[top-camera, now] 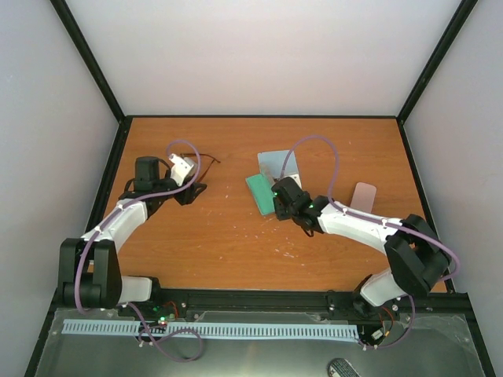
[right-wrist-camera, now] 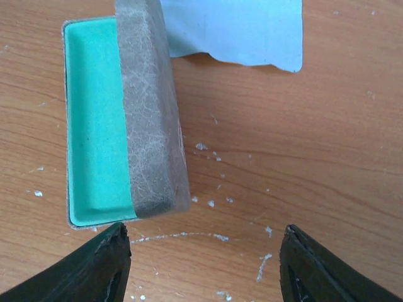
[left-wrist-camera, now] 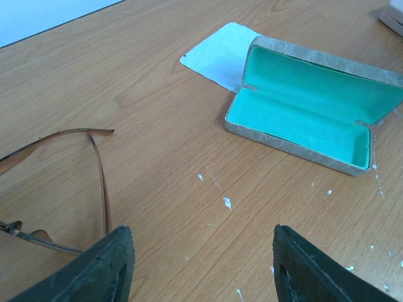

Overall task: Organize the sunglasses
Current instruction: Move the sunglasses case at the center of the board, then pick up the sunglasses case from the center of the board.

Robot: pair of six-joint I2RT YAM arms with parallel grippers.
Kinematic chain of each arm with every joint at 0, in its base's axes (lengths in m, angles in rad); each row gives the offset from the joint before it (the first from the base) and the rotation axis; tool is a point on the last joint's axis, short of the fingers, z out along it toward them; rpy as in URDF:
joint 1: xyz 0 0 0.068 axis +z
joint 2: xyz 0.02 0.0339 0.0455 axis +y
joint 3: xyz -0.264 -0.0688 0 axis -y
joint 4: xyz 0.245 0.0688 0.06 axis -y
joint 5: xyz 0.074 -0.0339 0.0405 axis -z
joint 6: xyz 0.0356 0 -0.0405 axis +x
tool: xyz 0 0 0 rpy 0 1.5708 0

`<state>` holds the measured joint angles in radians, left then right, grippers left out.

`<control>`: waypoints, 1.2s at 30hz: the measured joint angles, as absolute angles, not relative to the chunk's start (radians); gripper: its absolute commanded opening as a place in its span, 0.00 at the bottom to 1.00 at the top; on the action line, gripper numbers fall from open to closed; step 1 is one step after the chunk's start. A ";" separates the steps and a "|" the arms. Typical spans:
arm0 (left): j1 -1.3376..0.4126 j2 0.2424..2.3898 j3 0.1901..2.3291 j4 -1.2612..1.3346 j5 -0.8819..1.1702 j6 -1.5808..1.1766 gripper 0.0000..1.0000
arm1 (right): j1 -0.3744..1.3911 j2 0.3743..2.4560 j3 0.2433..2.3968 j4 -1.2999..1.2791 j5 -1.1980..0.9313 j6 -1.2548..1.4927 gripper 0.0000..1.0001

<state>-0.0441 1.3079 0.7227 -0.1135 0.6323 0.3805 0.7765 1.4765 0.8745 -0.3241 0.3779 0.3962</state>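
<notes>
A dark brown wire-framed pair of sunglasses [left-wrist-camera: 99, 173] lies on the table with its arms unfolded, just left of my left gripper [left-wrist-camera: 201, 251], whose jaws stand open over bare wood. From above, the sunglasses [top-camera: 208, 159] show as a thin line behind the left gripper [top-camera: 191, 191]. My right gripper [right-wrist-camera: 201, 251] is open and holds nothing, a little in front of the end of an open grey case [right-wrist-camera: 151, 113] with a teal lining. In the top view the right gripper [top-camera: 277, 206] sits just right of that case [top-camera: 259, 192].
A light blue cloth [right-wrist-camera: 233, 31] lies behind the grey case, partly under it; it also shows in the left wrist view [left-wrist-camera: 217, 53]. A pink oblong case [top-camera: 363, 195] lies at the right of the table. Black frame posts and white walls enclose the table.
</notes>
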 measured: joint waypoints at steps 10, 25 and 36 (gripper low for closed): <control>-0.039 1.316 0.720 -0.102 0.637 0.376 0.60 | 0.743 1.526 0.866 -0.280 0.319 0.465 0.66; -0.028 1.316 0.713 -0.096 0.639 0.375 0.60 | 0.710 1.659 0.899 -0.220 0.274 0.453 0.30; -0.023 1.316 0.704 -0.085 0.638 0.375 0.60 | 0.696 1.657 0.907 -0.171 0.295 0.336 0.11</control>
<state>-0.0227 1.3163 0.7044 -0.0849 0.6380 0.3752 0.6956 1.6573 0.9066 -0.1715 0.2947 0.3359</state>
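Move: The open grey sunglasses case is the right gripper's target: its middle lies about 8 cm ahead, 4 cm left and 7 cm below, and its raised lid stands on the case's right side. From this gripper the blue cloth is roughly 16 cm ahead and 1 cm right, and the pink case some 6 cm ahead and 27 cm right. From the left gripper the grey case lies about 20 cm right, 3 cm ahead and 12 cm down. Sink the right gripper about 5 cm with its open fingers towards the near end of the grey case's raised lid, tipping slightly further down, and ease forward as you go. Then keep going forward, some 3.5 cm in all, rising about 1 cm while the fingers close to pinch the lid, one finger inside and one outside. ##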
